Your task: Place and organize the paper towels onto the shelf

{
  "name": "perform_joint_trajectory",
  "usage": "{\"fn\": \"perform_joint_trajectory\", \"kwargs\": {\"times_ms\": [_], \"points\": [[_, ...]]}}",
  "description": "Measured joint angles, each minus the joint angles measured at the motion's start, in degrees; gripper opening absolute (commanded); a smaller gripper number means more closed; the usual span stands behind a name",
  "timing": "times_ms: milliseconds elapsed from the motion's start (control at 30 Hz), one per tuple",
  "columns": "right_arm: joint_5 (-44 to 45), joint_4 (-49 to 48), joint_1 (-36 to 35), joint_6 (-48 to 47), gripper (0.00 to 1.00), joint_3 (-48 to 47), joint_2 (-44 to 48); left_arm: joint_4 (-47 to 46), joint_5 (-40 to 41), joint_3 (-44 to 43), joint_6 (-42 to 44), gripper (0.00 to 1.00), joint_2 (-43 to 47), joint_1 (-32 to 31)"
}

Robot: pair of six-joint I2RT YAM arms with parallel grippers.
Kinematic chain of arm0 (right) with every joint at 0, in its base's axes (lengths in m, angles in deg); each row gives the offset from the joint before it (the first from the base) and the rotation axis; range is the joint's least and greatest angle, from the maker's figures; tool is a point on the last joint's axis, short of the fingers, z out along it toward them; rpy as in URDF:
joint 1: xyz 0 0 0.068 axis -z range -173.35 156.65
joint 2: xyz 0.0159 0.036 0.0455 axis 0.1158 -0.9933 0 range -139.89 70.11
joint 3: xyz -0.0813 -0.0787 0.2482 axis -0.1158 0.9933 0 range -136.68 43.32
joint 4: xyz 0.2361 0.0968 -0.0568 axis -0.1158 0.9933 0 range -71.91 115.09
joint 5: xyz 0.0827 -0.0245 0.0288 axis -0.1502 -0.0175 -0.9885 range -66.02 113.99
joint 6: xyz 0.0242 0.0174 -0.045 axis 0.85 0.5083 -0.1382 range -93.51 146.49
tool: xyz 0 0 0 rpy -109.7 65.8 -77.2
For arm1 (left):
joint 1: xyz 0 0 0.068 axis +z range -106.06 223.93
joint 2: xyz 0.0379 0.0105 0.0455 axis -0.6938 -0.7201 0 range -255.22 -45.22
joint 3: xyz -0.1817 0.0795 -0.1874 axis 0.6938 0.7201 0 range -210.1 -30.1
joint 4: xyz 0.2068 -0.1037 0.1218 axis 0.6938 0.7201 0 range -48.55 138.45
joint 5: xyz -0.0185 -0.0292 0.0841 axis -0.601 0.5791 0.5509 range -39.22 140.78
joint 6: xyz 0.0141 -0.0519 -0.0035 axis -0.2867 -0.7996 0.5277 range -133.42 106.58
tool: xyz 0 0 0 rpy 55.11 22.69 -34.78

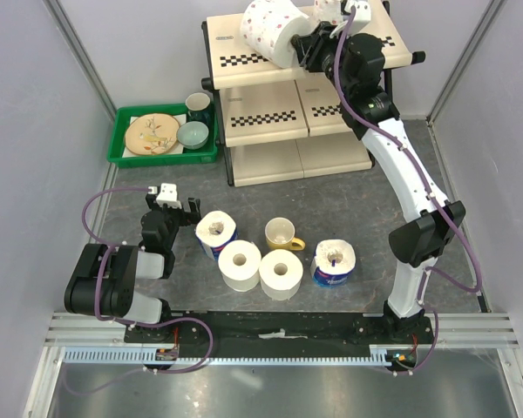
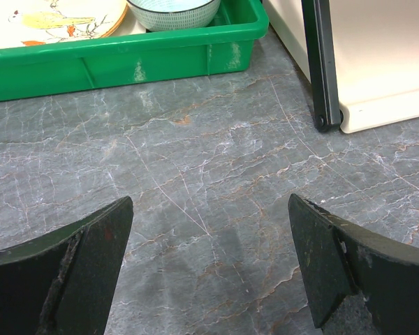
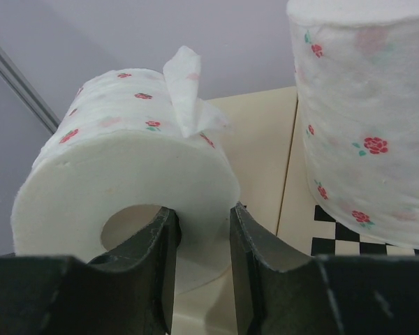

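My right gripper (image 3: 202, 215) is shut on a floral paper towel roll (image 3: 126, 181), one finger inside its hollow core and the other outside its wall. From above, that gripper (image 1: 308, 45) holds the roll (image 1: 275, 35) over the top tier of the shelf (image 1: 227, 39). A second floral roll (image 3: 366, 105) stands close by on the cream panel (image 3: 262, 132). On the table stand two blue-wrapped rolls (image 1: 216, 233) (image 1: 334, 261) and two plain white rolls (image 1: 240, 264) (image 1: 281, 273). My left gripper (image 1: 176, 209) (image 2: 209, 265) hangs open over bare table, left of those rolls.
A yellow mug (image 1: 281, 233) stands among the table rolls. A green tray (image 1: 122, 157) with a plate, bowl and dark cup sits left of the shelf; its wall (image 2: 126, 59) and the shelf's black leg (image 2: 321, 70) lie ahead of the left gripper.
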Motion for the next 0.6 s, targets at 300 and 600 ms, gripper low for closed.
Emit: {"fn": "perform_joint_trajectory", "kwargs": {"times_ms": [300, 600], "points": [[-0.7, 0.8, 0.0, 0.2, 0.27, 0.0, 1.2, 0.0, 0.0, 0.0, 0.0, 1.00, 0.0, 0.0], [-0.4, 6.8, 0.0, -1.9, 0.28, -4.3, 5.7, 0.0, 0.0, 0.0, 0.0, 0.99, 0.0, 0.0]]}}
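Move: The right hand already holds a paper towel roll lying on its side, its middle about 3 cm ahead, 6 cm left and 1 cm above the fingers. The top shelf's left half, over which it is handled, centres some 3 cm ahead, 10 cm left and 5 cm below that hand. The standing roll is about 10 cm ahead, 8 cm right and 2 cm higher. From the idle left hand, that shelf half lies roughly 19 cm ahead, 29 cm right and 35 cm up. Still pinching the right side of the roll's near end, one finger in the core, the right hand pauses briefly, then lifts the roll up off the top shelf by about 6 cm while drawing it back towards the robot some 5 cm, with a little drift to the right. The grip stays as tight as it was and the wrist hardly turns. ##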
